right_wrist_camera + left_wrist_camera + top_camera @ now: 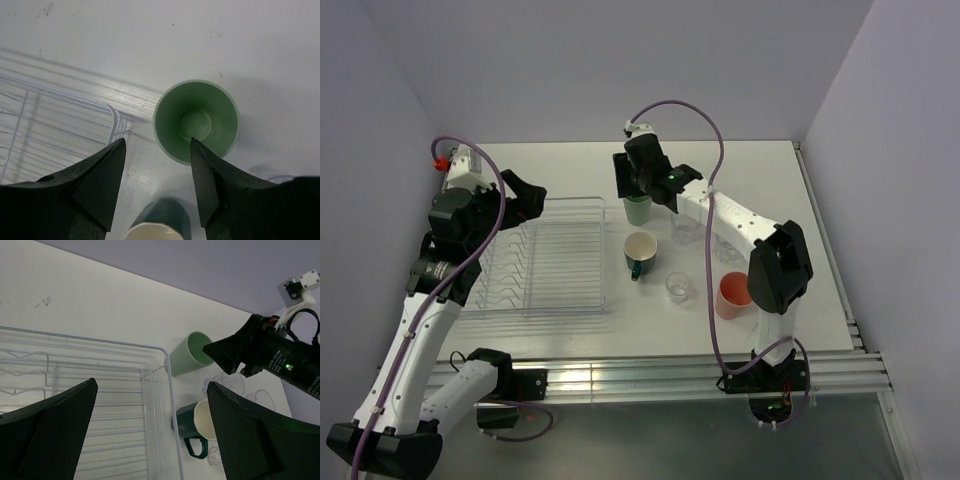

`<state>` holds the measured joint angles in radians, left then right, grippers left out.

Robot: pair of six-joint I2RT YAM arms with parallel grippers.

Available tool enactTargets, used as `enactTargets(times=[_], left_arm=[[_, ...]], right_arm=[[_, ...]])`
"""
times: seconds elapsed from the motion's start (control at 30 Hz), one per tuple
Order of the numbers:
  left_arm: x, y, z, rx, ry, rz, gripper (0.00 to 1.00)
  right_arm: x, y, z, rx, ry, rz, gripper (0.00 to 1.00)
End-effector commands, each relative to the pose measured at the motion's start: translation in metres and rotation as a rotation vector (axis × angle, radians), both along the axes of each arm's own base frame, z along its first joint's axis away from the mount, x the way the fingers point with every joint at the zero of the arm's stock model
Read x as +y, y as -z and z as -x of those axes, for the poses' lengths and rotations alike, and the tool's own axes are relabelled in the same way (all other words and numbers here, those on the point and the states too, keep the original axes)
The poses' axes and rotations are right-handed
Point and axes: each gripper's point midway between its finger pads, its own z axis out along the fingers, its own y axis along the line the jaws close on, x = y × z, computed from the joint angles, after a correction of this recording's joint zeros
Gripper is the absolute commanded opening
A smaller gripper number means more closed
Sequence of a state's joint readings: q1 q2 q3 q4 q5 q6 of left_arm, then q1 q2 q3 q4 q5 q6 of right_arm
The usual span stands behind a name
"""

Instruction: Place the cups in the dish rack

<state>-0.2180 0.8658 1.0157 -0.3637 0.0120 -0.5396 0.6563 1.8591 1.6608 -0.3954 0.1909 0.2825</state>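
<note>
The pale green tumbler (pixel 196 121) stands upright just off the dish rack's (pixel 555 258) far right corner. My right gripper (pixel 157 142) hangs open over it; one fingertip (pixel 196 145) shows over the cup's mouth and the other is outside its near-left wall, with nothing gripped. From above, that gripper (pixel 638 192) covers part of the tumbler (pixel 638 211). The teal mug (pixel 640 250), a clear glass (pixel 678 287) and the salmon-pink tumbler (pixel 732 295) stand right of the rack. My left gripper (pixel 150 390) is open high above the rack, holding nothing.
Two more clear glasses (pixel 686 232) (pixel 726 250) stand partly hidden under my right arm. The teal mug (pixel 197 427) sits close to the rack's right side, handle toward the near edge. Walls enclose the table on the left, back and right.
</note>
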Motion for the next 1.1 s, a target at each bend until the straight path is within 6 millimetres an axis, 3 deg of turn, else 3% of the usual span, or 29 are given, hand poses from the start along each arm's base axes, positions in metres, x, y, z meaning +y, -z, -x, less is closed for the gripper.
enactTargets(times=[0.0,0.43,0.83,1.07], left_arm=[[-0.003,-0.017,-0.001,-0.046,0.019,0.01,0.99],[-0.004,-0.013,-0.003,-0.034,0.022,0.008,0.99],[-0.005,-0.01,-0.005,-0.021,0.024,0.009,0.99],[-0.005,-0.008,-0.006,-0.014,0.021,0.009,0.99]], right_arm=[[0.007,-0.003,-0.008,-0.02,-0.01,0.035,0.61],[0.019,0.027,-0.013,0.025,-0.021,0.099,0.58],[0.024,0.056,-0.022,0.068,-0.016,0.154,0.44],[0.022,0.062,-0.025,0.075,-0.005,0.18,0.38]])
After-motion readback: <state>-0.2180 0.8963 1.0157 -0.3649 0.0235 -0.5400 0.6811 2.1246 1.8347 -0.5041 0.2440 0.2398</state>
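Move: The green cup stands almost under the right hand, some 4 cm ahead, 1 cm to the right, its middle about 14 cm below. Of the cup, the green mug is about 13 cm nearer the base and 1 cm right, a clear glass 12 cm right and 5 cm nearer, and the dish rack's middle 23 cm left and 13 cm nearer. From the left hand the green cup lies about 16 cm ahead, 24 cm right and 26 cm below. No grip can be made out yet: the right hand sinks about 8 cm to the green cup's rim, easing off briefly midway, and brings its fingers astride the cup's left wall, one outside and one over or in the mouth. The fingers narrow from well open to roughly two fifths as the wrist turns some 10 degrees, tipping further down. ##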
